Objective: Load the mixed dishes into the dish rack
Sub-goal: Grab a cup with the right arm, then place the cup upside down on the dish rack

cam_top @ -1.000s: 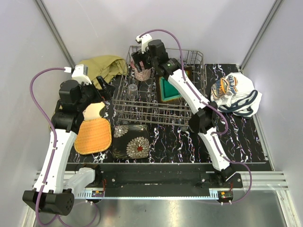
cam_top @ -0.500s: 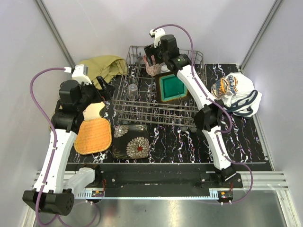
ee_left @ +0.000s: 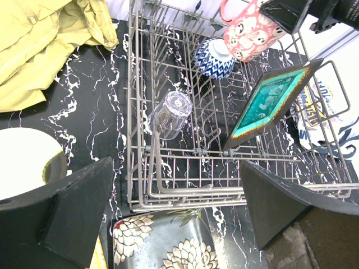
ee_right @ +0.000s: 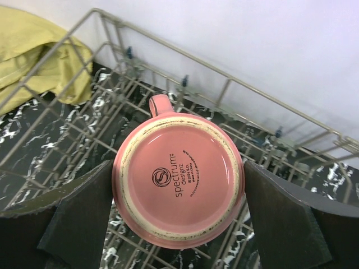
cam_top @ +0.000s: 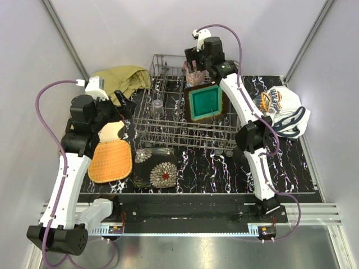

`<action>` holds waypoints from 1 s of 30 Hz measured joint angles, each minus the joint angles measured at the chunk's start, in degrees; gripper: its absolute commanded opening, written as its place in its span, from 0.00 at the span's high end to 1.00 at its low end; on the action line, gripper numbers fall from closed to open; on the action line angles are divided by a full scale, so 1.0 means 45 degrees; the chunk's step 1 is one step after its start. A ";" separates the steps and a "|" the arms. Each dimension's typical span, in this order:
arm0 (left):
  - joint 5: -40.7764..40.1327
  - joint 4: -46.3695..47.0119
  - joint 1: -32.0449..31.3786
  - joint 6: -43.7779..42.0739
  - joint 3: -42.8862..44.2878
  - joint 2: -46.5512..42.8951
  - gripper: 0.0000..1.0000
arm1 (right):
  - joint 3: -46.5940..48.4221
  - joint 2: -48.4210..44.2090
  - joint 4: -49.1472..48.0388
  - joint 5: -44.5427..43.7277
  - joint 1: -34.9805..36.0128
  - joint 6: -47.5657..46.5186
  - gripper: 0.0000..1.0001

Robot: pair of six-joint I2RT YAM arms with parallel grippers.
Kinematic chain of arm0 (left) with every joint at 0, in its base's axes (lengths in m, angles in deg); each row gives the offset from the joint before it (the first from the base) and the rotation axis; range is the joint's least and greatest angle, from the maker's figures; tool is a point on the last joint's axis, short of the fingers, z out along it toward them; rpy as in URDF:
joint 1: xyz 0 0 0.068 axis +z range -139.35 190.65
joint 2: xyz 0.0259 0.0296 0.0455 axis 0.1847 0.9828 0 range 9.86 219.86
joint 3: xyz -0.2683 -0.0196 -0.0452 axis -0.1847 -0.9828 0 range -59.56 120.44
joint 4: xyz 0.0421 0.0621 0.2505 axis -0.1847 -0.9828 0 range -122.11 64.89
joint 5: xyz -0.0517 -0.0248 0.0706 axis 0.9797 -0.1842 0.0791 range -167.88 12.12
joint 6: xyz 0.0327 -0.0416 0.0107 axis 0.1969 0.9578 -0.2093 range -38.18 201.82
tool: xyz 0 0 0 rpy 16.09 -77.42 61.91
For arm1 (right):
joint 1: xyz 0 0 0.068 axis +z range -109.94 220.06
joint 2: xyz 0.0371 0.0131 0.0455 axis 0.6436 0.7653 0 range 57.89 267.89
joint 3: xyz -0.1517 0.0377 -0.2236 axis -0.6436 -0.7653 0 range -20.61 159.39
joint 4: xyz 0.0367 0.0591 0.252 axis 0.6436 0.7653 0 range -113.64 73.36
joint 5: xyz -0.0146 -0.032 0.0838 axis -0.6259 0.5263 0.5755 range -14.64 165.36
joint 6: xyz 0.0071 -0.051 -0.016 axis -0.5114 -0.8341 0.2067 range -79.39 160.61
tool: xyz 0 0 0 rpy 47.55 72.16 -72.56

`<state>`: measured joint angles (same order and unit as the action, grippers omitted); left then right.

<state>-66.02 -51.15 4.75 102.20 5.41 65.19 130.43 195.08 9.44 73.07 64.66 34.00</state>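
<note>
My right gripper (cam_top: 197,66) is shut on a pink cup (ee_right: 178,176), held bottom-up over the far part of the grey wire dish rack (cam_top: 185,137); the cup also shows in the left wrist view (ee_left: 249,31). A teal square plate (cam_top: 205,102) leans upright in the rack, and a clear glass (ee_left: 171,112) lies in it. My left gripper (cam_top: 120,102) is open and empty, just left of the rack. An orange square plate (cam_top: 110,161), a cream round plate (cam_top: 112,130) and dark floral plates (cam_top: 155,167) lie on the table. The red bowl is out of view.
A blue-and-white patterned bowl (ee_left: 213,56) sits in the rack's far part. An olive-yellow cloth (cam_top: 120,78) lies at the far left, and a white printed cloth (cam_top: 277,109) lies right of the rack. Grey walls close in the table on three sides.
My right arm has carried the pink cup to the right along the rack's far side, uncovering the teal plate. The left arm has not moved.
</note>
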 measured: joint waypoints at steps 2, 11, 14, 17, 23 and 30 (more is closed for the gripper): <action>0.0000 0.0000 0.0000 0.0000 0.0000 0.0000 0.01 | -0.0083 -0.0068 0.0005 -0.0039 -0.0165 -0.0005 0.52; 0.0005 0.0000 0.0000 0.0000 0.0000 0.0000 0.01 | -0.0529 -0.0549 -0.0015 -0.0068 -0.0743 -0.0029 0.52; 0.0005 0.0005 0.0000 0.0000 -0.0039 0.0000 0.01 | -0.0670 -0.0665 -0.0044 -0.0068 -0.0894 -0.0058 0.52; 0.0010 0.0000 0.0000 0.0000 -0.0073 0.0000 0.01 | -0.0923 -0.0806 -0.0044 -0.0068 -0.1064 -0.0083 0.52; 0.0034 0.0005 0.0000 0.0000 -0.0073 0.0000 0.01 | -0.1457 -0.1073 -0.0039 -0.0078 -0.1481 -0.0121 0.52; 0.0034 0.0005 0.0000 0.0000 -0.0073 0.0005 0.01 | -0.1889 -0.1350 -0.0053 -0.0267 -0.1953 -0.0199 0.52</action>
<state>-65.87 -51.13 4.75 102.20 5.08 65.22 121.93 189.00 9.20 71.87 55.88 33.10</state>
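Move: The right hand already holds the pink cup; the open back-right part of the rack lies about 10 cm ahead of it, 14 cm to its right and 19 cm down. The blue-and-white bowl is some 10 cm straight ahead and 18 cm lower; the green tray leans 5 cm back, 5 cm to the right; the clear glass is 5 cm back, 17 cm to the left. From the left hand, that open part is roughly 38 cm ahead and 46 cm to the right. Still gripping the pink cup by its base end, mouth pointing away from the wrist, the right hand carries it high above the rack about 10 cm to the right, away from the bowl's side and towards the back-right corner. It stays nearly level and turns some 10 degrees clockwise; the fingers keep their hold. ##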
